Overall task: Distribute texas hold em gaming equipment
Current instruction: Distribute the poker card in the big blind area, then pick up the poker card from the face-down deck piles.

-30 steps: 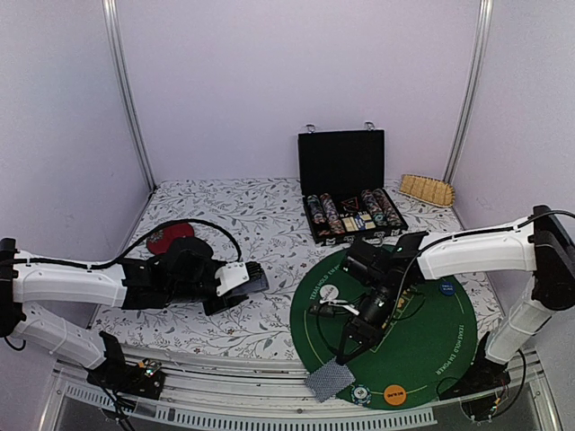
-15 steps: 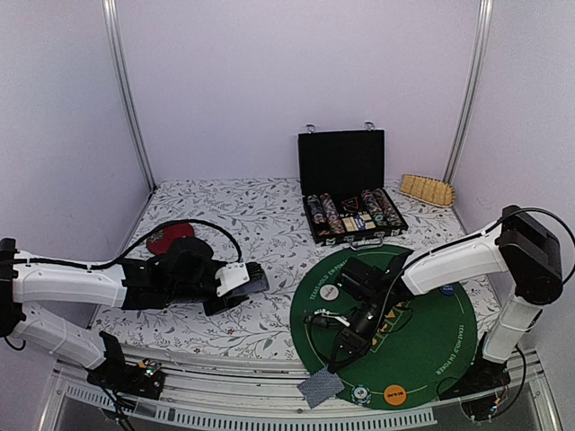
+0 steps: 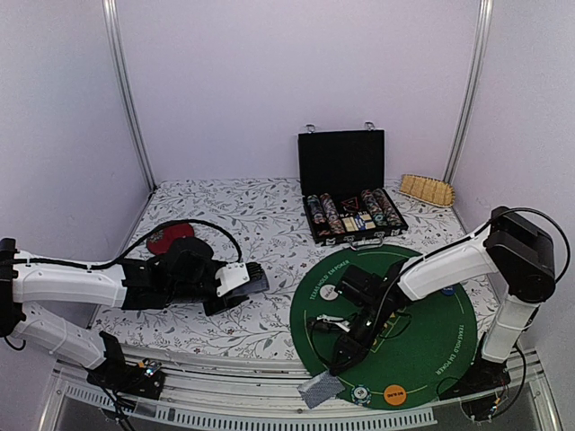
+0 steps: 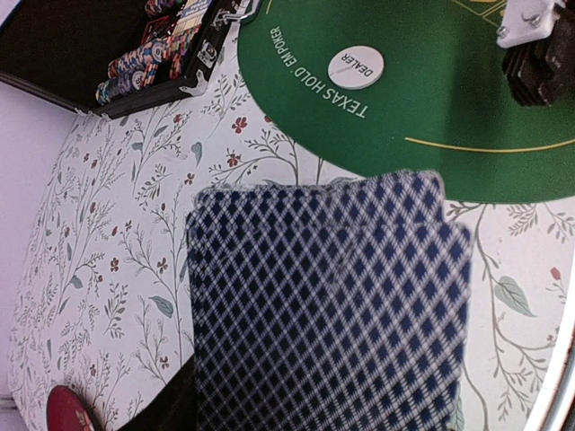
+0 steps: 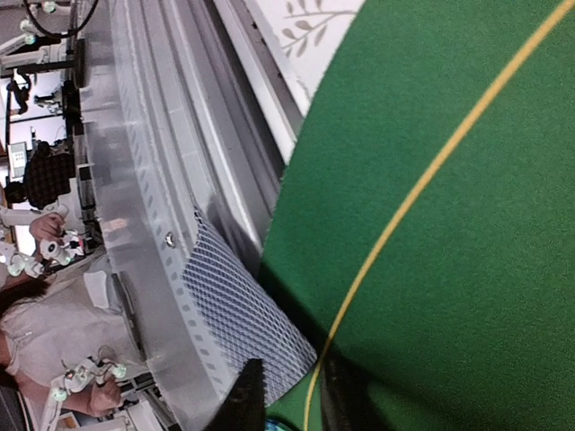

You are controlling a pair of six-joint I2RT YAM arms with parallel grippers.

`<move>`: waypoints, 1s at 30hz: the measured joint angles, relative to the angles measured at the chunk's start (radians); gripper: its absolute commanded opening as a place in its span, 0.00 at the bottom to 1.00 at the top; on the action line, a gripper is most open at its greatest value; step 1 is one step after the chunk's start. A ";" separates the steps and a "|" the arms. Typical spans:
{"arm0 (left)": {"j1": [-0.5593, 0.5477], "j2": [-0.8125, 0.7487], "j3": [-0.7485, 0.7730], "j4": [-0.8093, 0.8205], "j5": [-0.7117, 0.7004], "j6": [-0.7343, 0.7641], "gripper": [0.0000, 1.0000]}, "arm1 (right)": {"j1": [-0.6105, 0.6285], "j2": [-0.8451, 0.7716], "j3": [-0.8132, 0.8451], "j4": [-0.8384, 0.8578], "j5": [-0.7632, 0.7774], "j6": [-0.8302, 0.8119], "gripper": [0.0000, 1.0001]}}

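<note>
My left gripper [image 3: 248, 280] hovers over the floral cloth left of the mat, holding a fanned stack of playing cards [image 4: 328, 305] with blue diamond backs; they hide its jaws in the left wrist view. My right gripper [image 3: 340, 358] is low over the green poker mat [image 3: 422, 346] near its front edge, fingers slightly apart. One face-down card [image 5: 238, 301] lies just beyond the fingertips [image 5: 248, 395], overhanging the mat and table edge. The white DEALER disc [image 4: 356, 67] sits on the mat's left side. An orange disc [image 3: 393, 392] and a chip [image 3: 362, 392] lie at the front.
An open black case [image 3: 350, 220] with rows of striped chips stands behind the mat. A red round object [image 3: 169, 235] lies at the left, behind my left arm. A woven tan piece [image 3: 427, 189] sits at the back right. The metal table rail [image 5: 153, 180] runs just past the card.
My right gripper has lowered the card at the near edge of the mat, then parted its fingers; the card now lies free. The left arm has not moved.
</note>
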 measured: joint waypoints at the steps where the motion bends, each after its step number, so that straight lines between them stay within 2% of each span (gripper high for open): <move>1: 0.000 0.000 0.000 0.000 0.000 0.000 0.52 | 0.000 0.000 0.002 -0.006 0.015 -0.002 0.37; 9: -0.001 0.000 0.000 0.000 -0.002 0.000 0.52 | 0.005 -0.084 0.118 -0.129 0.219 -0.021 0.64; 10: 0.000 0.000 0.000 0.000 -0.002 0.000 0.52 | 0.005 -0.114 0.143 -0.144 0.271 -0.025 0.71; 12: -0.001 0.000 0.000 0.000 -0.002 0.000 0.53 | 0.004 -0.189 0.194 -0.154 0.389 -0.036 0.98; 15: -0.001 -0.002 0.000 0.000 -0.004 0.000 0.53 | 0.004 -0.304 0.242 -0.107 0.591 -0.066 0.99; 18: -0.001 -0.007 0.000 -0.001 -0.008 0.001 0.53 | 0.000 -0.416 0.237 0.021 0.816 -0.088 0.99; 20: -0.001 -0.013 0.000 0.000 -0.011 0.002 0.53 | -0.021 -0.473 0.210 0.137 0.879 -0.079 0.99; 24: -0.003 -0.020 0.000 0.000 -0.020 0.003 0.52 | -0.081 -0.458 0.204 0.278 0.772 -0.011 0.99; 30: -0.005 -0.027 0.000 0.000 -0.023 0.003 0.53 | -0.094 -0.218 0.216 0.392 0.444 0.124 0.99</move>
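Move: The next thing to fetch is the card deck in the left gripper: about 18 cm ahead, 18 cm left and 7 cm above the right hand, and some 3 cm ahead and 3 cm right of the left hand. The card just laid is centred about 4 cm back and 3 cm left of the right hand. The striped chip sits 7 cm back and 7 cm right of it, the orange button 7 cm back and 15 cm right, the dealer button 22 cm ahead, 1 cm left. The right fingertips come free of the card's corner, opening from barely parted to fully wide as the hand swings up and forward, about 20 cm each way, its fingers tipping up some 60 degrees. It then turns back down by about 7 cm while sweeping roughly 5 cm left towards the deck, which the left hand keeps gripped. ##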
